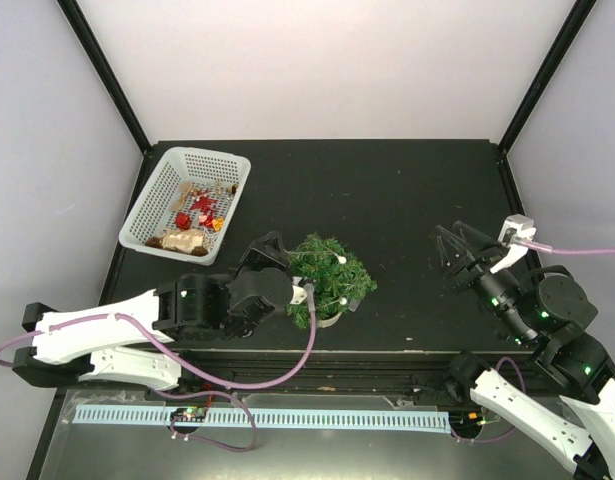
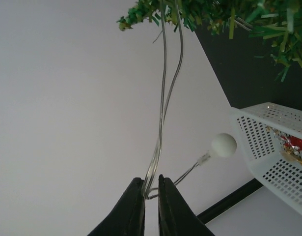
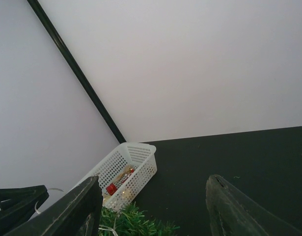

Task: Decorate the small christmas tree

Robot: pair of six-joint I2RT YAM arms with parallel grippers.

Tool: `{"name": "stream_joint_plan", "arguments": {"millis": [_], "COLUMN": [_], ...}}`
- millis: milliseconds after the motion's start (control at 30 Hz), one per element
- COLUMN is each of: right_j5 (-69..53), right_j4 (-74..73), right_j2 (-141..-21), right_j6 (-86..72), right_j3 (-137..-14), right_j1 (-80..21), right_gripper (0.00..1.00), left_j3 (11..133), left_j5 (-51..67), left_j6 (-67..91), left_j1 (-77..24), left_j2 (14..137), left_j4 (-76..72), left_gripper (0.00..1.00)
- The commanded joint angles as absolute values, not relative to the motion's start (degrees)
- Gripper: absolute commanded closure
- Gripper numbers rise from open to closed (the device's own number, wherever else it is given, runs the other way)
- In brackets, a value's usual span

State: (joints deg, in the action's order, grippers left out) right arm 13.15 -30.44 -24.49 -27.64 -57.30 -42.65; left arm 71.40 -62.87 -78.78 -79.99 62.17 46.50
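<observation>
The small christmas tree (image 1: 327, 275) stands in its cream pot (image 1: 329, 319) at the table's near middle, with white bulbs on its needles. My left gripper (image 1: 305, 293) is at the tree's left side. In the left wrist view it (image 2: 151, 179) is shut to a narrow slit on a thin clear light wire (image 2: 163, 98). The wire runs up into the tree's branches (image 2: 214, 12), and a white bulb (image 2: 223, 145) hangs off to the right. My right gripper (image 1: 450, 237) is open and empty, well right of the tree. Its wrist view shows wide jaws (image 3: 154, 179) and the tree's top (image 3: 136, 223) below.
A white perforated basket (image 1: 152, 205) holding red and gold ornaments (image 1: 197, 213) sits at the table's back left; it also shows as the basket (image 2: 278, 142) and the basket (image 3: 141, 157) in the wrist views. Black frame posts stand at the table's back corners.
</observation>
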Motion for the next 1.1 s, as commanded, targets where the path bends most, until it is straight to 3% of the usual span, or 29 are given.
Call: {"name": "stream_joint_plan", "arguments": {"millis": [0,467,567,1067], "right_j5": [12.6,12.2,12.2,7.9], "right_j4": [-29.7,-29.0,-29.0,-27.5], "right_j2": [-24.5,-24.7,-24.8,-27.1], "right_j6": [-28.5,-28.4,-28.4,-26.9], "right_j3": [-56.4,-55.6,-55.5,-54.9], "right_j1": [-42.4,-42.5,-42.5,-42.5], "right_gripper": [0.41,0.41,0.40,0.39], "left_j3": [69.7,66.5,66.4,66.8], "left_j5": [-60.0,-55.9,-54.1,-51.3], "left_j6": [-81.6,-77.7,-75.4,-73.5], "left_j1": [-77.8,-74.8,-74.8,-72.8], "left_j2": [60.1,55.4,54.7,52.4], "left_j4": [41.8,45.4,48.3,49.8], "left_gripper": [0.90,0.82,0.69,0.42]}}
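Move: The left hand still has the loose end of the light string at its fingertips. The christmas tree it runs to stands about 10 cm to the hand's right and 4 cm farther out, its middle some 16 cm lower. The basket of ornaments lies roughly 32 cm ahead, 22 cm to the left and 25 cm below. From the right hand, the tree is about 16 cm left, 6 cm ahead and 22 cm down. The left hand lets go of the light string beside the tree, its nearly shut fingers parting slowly at first and then to a little over half open as it draws away to the left by about 3.5 cm. It also sinks nearly 4 cm, mostly in the second half, while the fingers tip some 5 to 10 degrees further down; a slight forward reach of about 1 cm at the start is taken back. ##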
